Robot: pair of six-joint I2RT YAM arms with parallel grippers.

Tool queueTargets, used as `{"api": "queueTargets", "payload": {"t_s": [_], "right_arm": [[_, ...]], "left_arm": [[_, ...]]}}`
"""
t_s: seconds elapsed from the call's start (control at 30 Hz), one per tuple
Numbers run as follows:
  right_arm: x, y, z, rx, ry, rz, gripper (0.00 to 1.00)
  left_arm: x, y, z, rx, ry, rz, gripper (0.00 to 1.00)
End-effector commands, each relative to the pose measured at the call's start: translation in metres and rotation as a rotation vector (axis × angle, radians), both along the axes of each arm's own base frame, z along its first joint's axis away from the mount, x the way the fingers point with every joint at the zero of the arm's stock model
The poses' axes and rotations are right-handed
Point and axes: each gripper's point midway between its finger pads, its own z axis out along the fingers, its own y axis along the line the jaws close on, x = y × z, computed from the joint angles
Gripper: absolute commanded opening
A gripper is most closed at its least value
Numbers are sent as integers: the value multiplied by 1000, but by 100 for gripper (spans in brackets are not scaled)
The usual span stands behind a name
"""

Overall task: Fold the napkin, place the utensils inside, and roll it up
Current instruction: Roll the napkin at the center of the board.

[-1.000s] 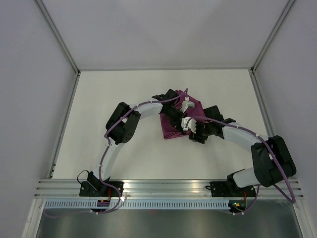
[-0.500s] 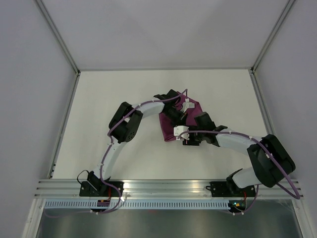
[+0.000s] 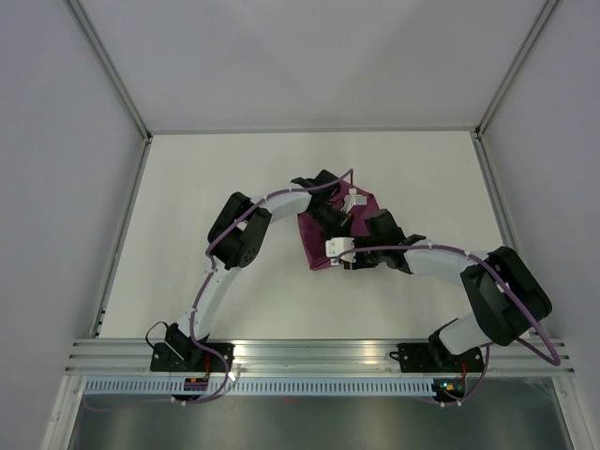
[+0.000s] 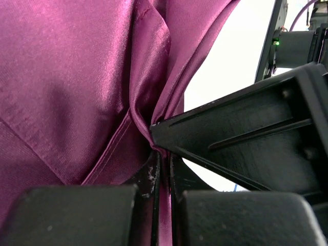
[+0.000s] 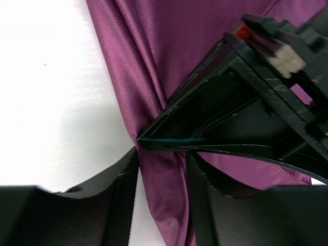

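Observation:
The plum-magenta napkin [image 3: 317,240] lies bunched on the white table between the two arms. My left gripper [image 3: 337,225] is shut on a gathered fold of it; in the left wrist view [image 4: 163,164] a thin strip of napkin [image 4: 77,77] runs between the closed jaws. My right gripper [image 3: 339,253] sits right against the left one, tip to tip. In the right wrist view [image 5: 161,169] its fingers stand apart on either side of a hanging strand of napkin [image 5: 154,51], with a sliver of table showing beside the cloth. No utensils are in view.
The white table [image 3: 187,187] is walled by grey panels with metal rails at the left, right and far sides. The two arm bases sit on the metal rail at the near edge. The left gripper's black body [image 5: 230,102] crowds the right wrist view.
My right gripper has moved left and slightly down the table, closing in on the left gripper and the napkin's near edge. The napkin has bunched narrower. The left gripper has kept its hold.

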Motion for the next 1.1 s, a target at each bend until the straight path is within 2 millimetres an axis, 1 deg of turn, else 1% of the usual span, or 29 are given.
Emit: {"api": "queueTargets", "payload": {"t_s": [0.0, 0.03, 0.07, 0.2, 0.23, 0.3, 0.33, 0.37, 0.4, 0.43, 0.47, 0.5, 0.53, 0.57, 0.6, 0.63, 0.67, 0.7, 0.73, 0.77, 0.8, 0.83, 0.87, 0.9, 0.93, 0.97, 1.0, 1.03, 1.07], "right_arm": [[-21, -18, -33, -132, 103, 42, 45], [-20, -18, -32, -139, 104, 53, 41], [-25, -21, -35, -159, 128, 63, 35], [-34, -26, -45, -196, 187, 83, 27], [-35, -26, -46, -198, 201, 88, 26], [-41, -26, -48, -206, 244, 93, 22], [-40, -21, -45, -191, 256, 101, 21], [-46, -23, -47, -200, 292, 104, 20], [-48, -24, -48, -203, 312, 107, 18], [-45, -21, -45, -198, 318, 109, 18], [-51, -22, -45, -199, 356, 118, 15], [-54, -22, -47, -200, 383, 121, 15], [-49, -19, -42, -191, 389, 124, 14], [-58, -20, -44, -189, 443, 133, 13], [-58, -21, -43, -183, 465, 128, 13], [-51, -16, -38, -172, 466, 136, 13], [-57, -18, -37, -173, 509, 137, 12], [-58, -19, -38, -164, 541, 134, 12], [-57, -19, -33, -163, 559, 138, 12], [-58, -19, -35, -164, 584, 141, 12], [-58, -18, -34, -145, 606, 142, 12], [-53, -16, -29, -135, 612, 144, 11], [-60, -19, -31, -146, 662, 154, 11], [-59, -18, -28, -121, 685, 156, 11], [-54, -15, -24, -109, 687, 162, 11], [-59, -18, -25, -112, 735, 167, 11], [-57, -20, -24, -101, 752, 161, 11], [-55, -19, -19, -88, 772, 161, 11], [-55, -20, -22, -88, 797, 165, 11]], "left_arm": [[-9, 11, -26, 103, 42, -3, 2], [-7, 11, -25, 99, 43, 0, 2], [-7, 10, -23, 97, 41, -1, 3], [-4, 7, -16, 83, 35, 1, 9], [-4, 7, -15, 81, 36, 4, 12], [-3, 5, -11, 73, 29, 3, 15], [-1, 5, -9, 71, 22, 5, 21], [0, 5, -6, 67, 20, 8, 23], [2, 3, 0, 59, 6, 10, 30], [4, 3, 4, 53, -1, 15, 33], [7, 2, 9, 48, -9, 22, 35], [7, 0, 13, 43, -15, 26, 39], [13, -2, 23, 24, -46, 37, 41], [18, -3, 28, 23, -51, 57, 42], [21, -4, 33, 15, -60, 64, 43], [27, -6, 40, 3, -73, 87, 44], [32, -6, 48, -4, -92, 103, 44], [36, -7, 55, -7, -96, 124, 45], [42, -9, 59, -13, -120, 143, 45], [48, -7, 68, -12, -131, 173, 45], [52, -8, 73, -11, -146, 191, 45], [58, -6, 74, 4, -163, 221, 46], [69, -3, 80, 20, -193, 269, 46], [73, -1, 83, 25, -200, 294, 46], [80, 1, 87, 32, -218, 329, 47], [88, 8, 83, 71, -226, 390, 47], [95, 9, 96, 50, -262, 419, 47], [106, 17, 94, 83, -298, 477, 47], [107, 25, 88, 115, -291, 517, 48]]}}
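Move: The napkin's rolled near edge lies right at both hands: the left fingers are shut on it, and the right fingers straddle it a centimetre or two farther right, both low over the board. From the left hand, the roll's left end is roughly 10 cm left and 3 cm back. The middle of the flat, unrolled part is about 9 cm ahead and 3 cm left, a centimetre or two lower. The napkin roll passes to the right hand, whose fingers close and pinch it and keep their grip, staying almost in place while the hand tips forward over its fingertips by some 30 degrees, standing steeper. The left fingers open and let go, easing off at first, then travelling forward about 7 cm and up nearly 5 over the flat part, turning counter-clockwise. ##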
